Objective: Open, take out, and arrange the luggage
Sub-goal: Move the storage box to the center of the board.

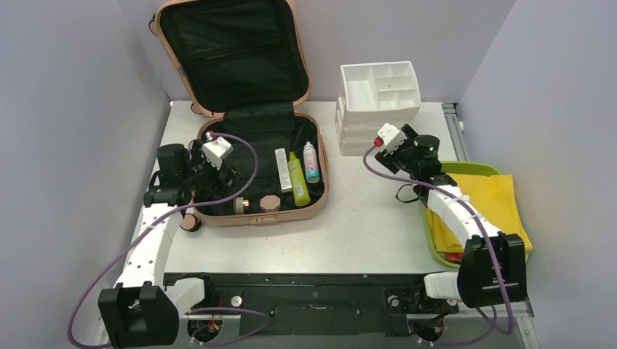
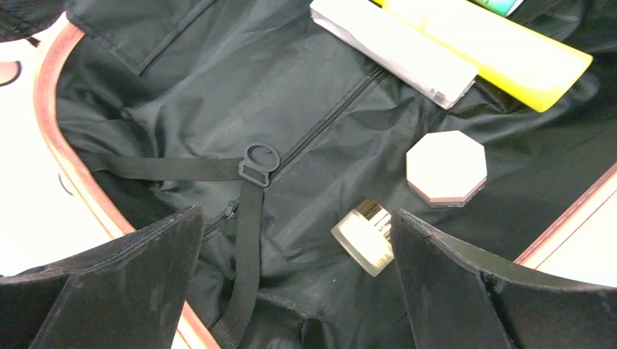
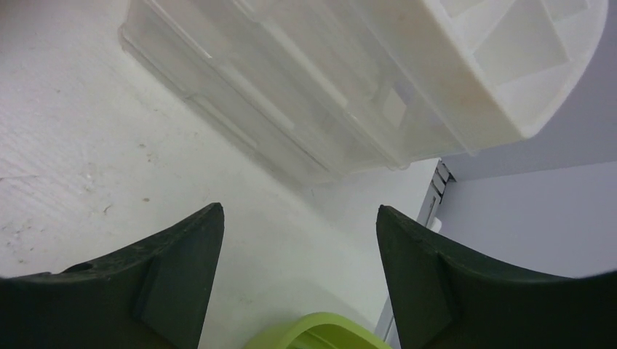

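Note:
The salmon-pink luggage [image 1: 313,200] lies open on the table, its lid [image 1: 233,51] propped up against the back wall. On its black lining [image 2: 218,94] lie a white box [image 1: 282,169], a yellow-green bottle [image 1: 297,179], a small teal-and-pink bottle [image 1: 311,161], an octagonal pink compact [image 2: 445,167] and a little glass jar [image 2: 365,238]. My left gripper [image 2: 296,213] hangs open over the luggage's left half, its right finger beside the jar and nothing between the fingers. My right gripper [image 3: 299,209] is open and empty above the table, between the organizer and the tray corner.
A white compartmented organizer [image 1: 378,91] stands at the back right, seen close in the right wrist view [image 3: 436,73]. A lime-green tray [image 1: 436,254] holding a yellow cloth [image 1: 487,196] sits at the right edge. A strap with a ring buckle [image 2: 258,163] crosses the lining.

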Tool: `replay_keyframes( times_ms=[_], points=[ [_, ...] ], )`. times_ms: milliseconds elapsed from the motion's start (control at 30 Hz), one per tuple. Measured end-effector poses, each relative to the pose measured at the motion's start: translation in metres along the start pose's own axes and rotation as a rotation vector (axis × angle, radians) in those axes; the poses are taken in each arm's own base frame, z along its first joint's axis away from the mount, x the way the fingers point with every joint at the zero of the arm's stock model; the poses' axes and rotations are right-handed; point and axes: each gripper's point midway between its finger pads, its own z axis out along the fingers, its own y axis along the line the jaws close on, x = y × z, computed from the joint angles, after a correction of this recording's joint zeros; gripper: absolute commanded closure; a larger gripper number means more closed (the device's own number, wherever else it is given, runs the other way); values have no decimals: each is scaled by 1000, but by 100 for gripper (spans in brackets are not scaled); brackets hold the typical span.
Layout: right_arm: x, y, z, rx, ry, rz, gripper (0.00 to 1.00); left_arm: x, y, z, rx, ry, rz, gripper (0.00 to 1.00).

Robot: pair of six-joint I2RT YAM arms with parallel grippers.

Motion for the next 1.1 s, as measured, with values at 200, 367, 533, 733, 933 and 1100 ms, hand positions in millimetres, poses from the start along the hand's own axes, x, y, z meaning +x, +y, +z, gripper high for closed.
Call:
replay_keyframes(
  times_ms=[200,367,533,733,933,1100],
  points=[
    [5,-76,12,91,-96,358,34,-5,-14,10,89,-34,-31,4],
    [10,-147,7,178,-257,780,45,-33,-47,42,225,-61,-36,4],
    [21,-174,22,117,-369,1172,58,-93,-65,96,352,-158,-138,4],
    [37,-168,63,-23,-339,1522,73,-164,-90,173,533,-261,-368,4],
    [47,-165,90,-87,-312,1714,80,-178,-131,248,726,-257,-635,3],
    [51,-162,107,-107,-282,1768,84,-177,-155,282,830,-251,-774,2]
  ],
)
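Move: The storage box's middle stands about 15 cm ahead of the right hand, some 4 cm to its left and 4 cm lower. From the left hand it is roughly 48 cm to the right, 21 cm ahead and 5 cm lower. The spray can lies 26 cm right of the left hand and 6 cm ahead, some 12 below; the green tray is about 28 cm right of the right hand, 20 back, 14 below. The storage box is flanked from both sides: the right hand swings right and up by roughly 10 cm each, then forward and back down past its corner to its right side, rolling some 90 degrees left side up as its fingers nearly close. The left hand, still open, sweeps about 32 cm right and 17 forward over the suitcase to the box's left side, rolling left side down and tipping lower. ##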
